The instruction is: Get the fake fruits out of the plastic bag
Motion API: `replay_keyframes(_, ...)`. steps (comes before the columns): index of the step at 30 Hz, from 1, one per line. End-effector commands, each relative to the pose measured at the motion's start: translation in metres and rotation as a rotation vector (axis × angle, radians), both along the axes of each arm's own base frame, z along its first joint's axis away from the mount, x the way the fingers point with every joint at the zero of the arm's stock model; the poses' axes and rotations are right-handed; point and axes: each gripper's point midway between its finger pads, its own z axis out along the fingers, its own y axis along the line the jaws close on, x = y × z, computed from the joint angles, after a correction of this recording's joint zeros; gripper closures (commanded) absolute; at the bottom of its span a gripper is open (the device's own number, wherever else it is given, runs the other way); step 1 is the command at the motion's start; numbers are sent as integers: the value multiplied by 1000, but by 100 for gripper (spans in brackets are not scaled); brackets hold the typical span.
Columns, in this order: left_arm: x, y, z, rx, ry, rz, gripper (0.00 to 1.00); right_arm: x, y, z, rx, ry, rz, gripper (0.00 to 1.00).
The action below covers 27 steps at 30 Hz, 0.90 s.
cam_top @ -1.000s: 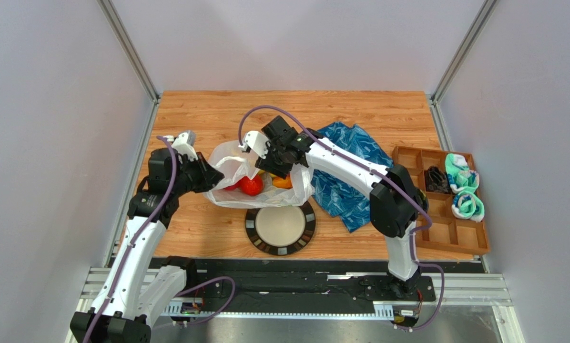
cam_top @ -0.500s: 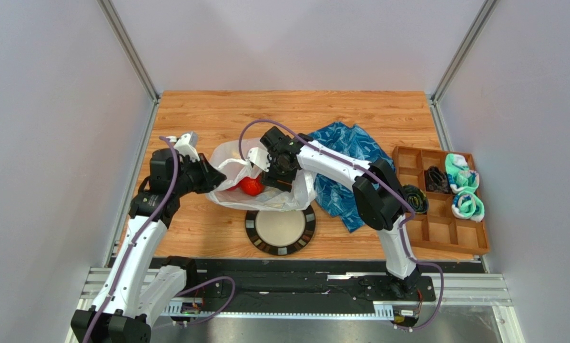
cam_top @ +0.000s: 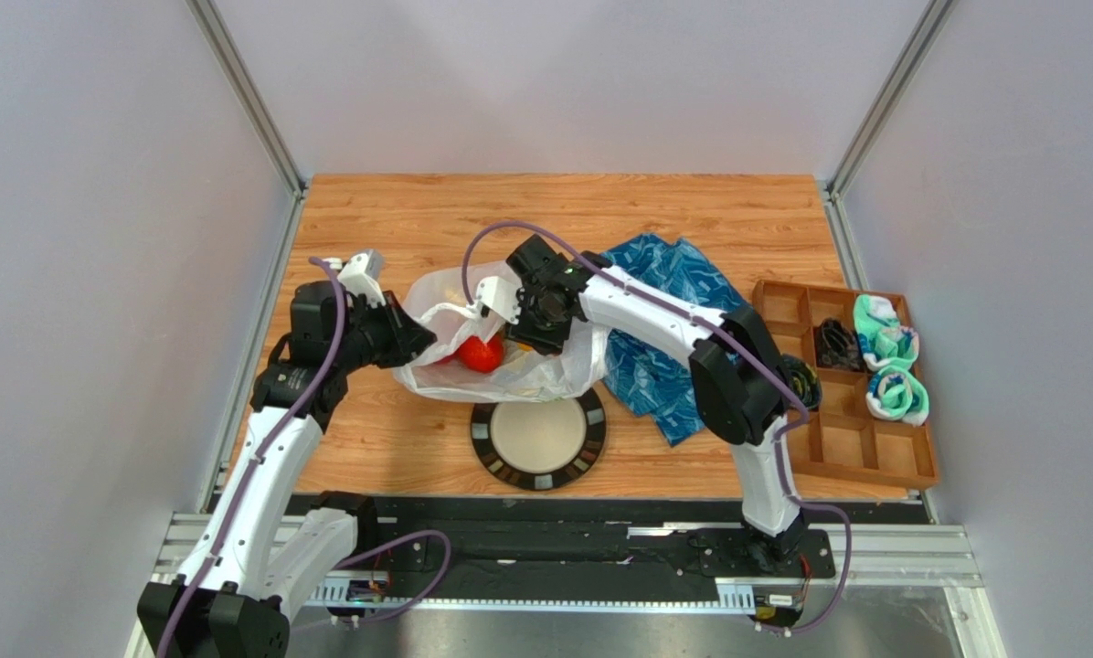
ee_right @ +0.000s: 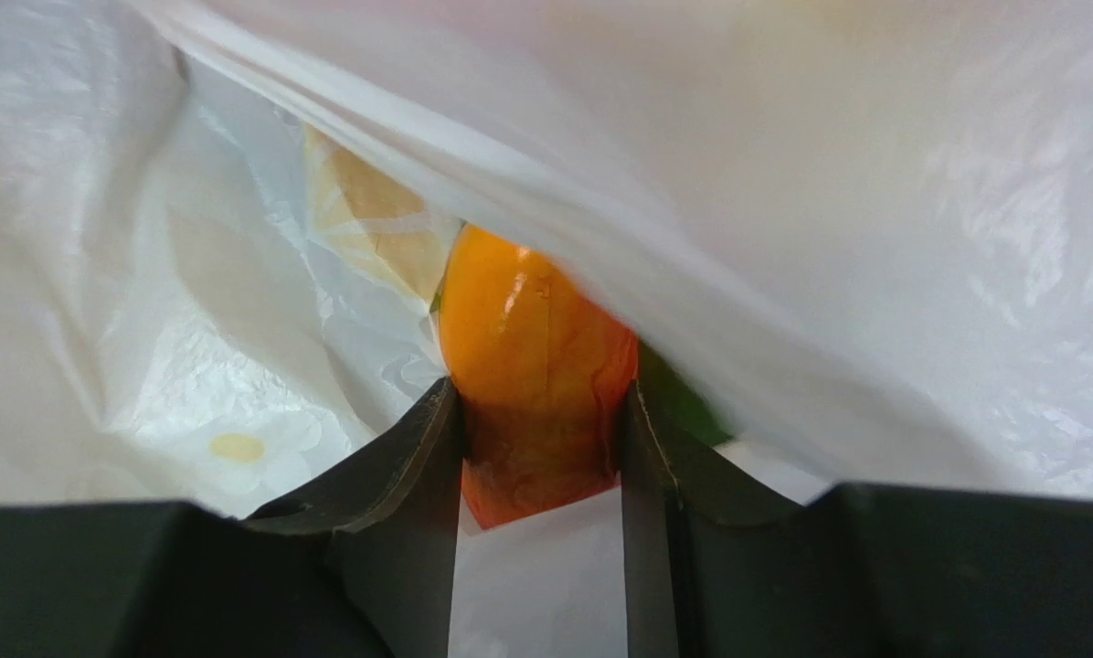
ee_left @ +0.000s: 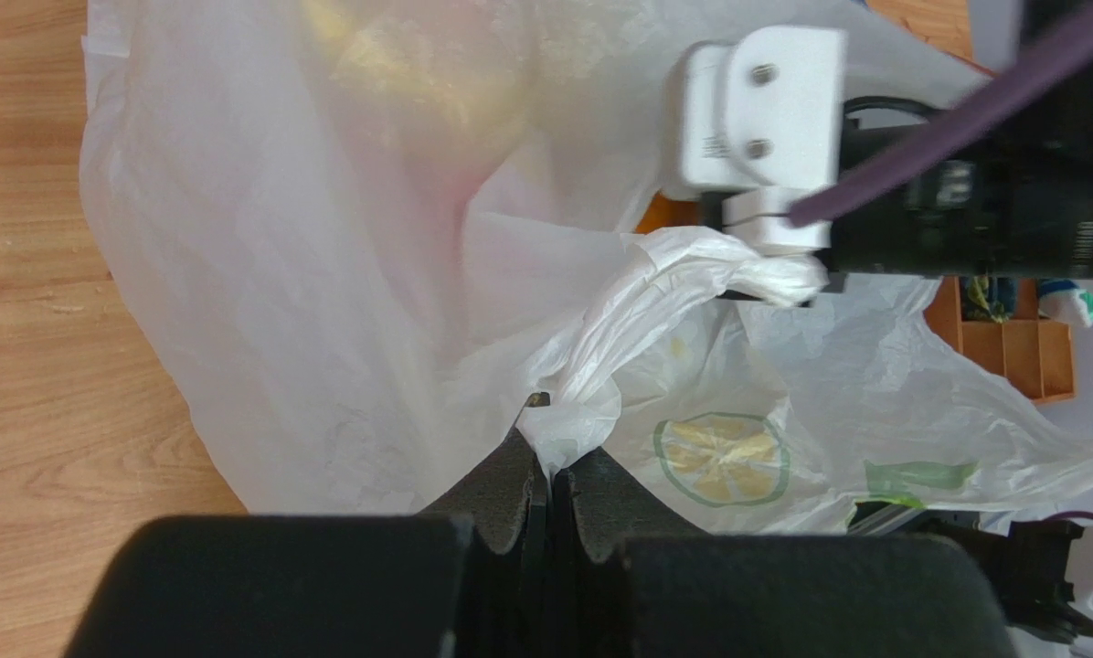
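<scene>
The white plastic bag (cam_top: 442,318) lies on the table behind the plate. My left gripper (cam_top: 404,333) is shut on the bag's twisted handle (ee_left: 607,359) and holds its left side up. My right gripper (cam_top: 527,333) is inside the bag's mouth, shut on a glossy red-orange mango-shaped fruit (ee_right: 536,359) that sits between its fingers (ee_right: 387,473). A red round fruit (cam_top: 479,355) shows in the bag's opening. A bit of green (ee_right: 676,398) shows beside the mango. A yellow shape (ee_left: 387,62) shows dimly through the bag. The other fruits are hidden.
A black-rimmed round plate (cam_top: 582,442) sits just in front of the bag. A blue patterned cloth (cam_top: 662,309) lies to the right of the bag. A wooden compartment tray (cam_top: 854,439) with rolled socks stands at the right edge.
My right gripper moved slightly right and down, deeper into the bag, covering the orange fruit seen earlier. My left gripper barely moved with the handle.
</scene>
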Motion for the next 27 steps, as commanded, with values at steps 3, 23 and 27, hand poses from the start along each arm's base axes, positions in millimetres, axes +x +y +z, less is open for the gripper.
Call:
replay_keyframes(3,14,-6,27,-46,-88,-10,96,-34,23,133,363,-27,42,86)
replay_keyframes(23,51,-4,111,-58,-336,19,100,6,65,246,678,-259,-12,88)
replay_keyframes(27,77,6,199,-29,-543,71,100,75,48,300,731,-459,-62,90)
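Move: The right hand already has the mango between its fingers, down inside the bag. The red fruit lies about 9 cm to this hand's left, nearly level with it, and the plate's middle some 12 cm back, 4 cm lower and neither left nor right. The left hand, pinching the bag's handle, has the mango some 17 cm to its right, 5 cm ahead and 12 cm below. Upward, fast, the right hand draws the mango out of the bag by about 20 cm, first easing back, then coming forward again, while drifting left towards the left hand; its wrist rolls some 35 degrees so the fingers swing round to point left, grip kept. The left hand keeps its pinch on the handle and rises late, and forward too, tipping its fingers up a little. ##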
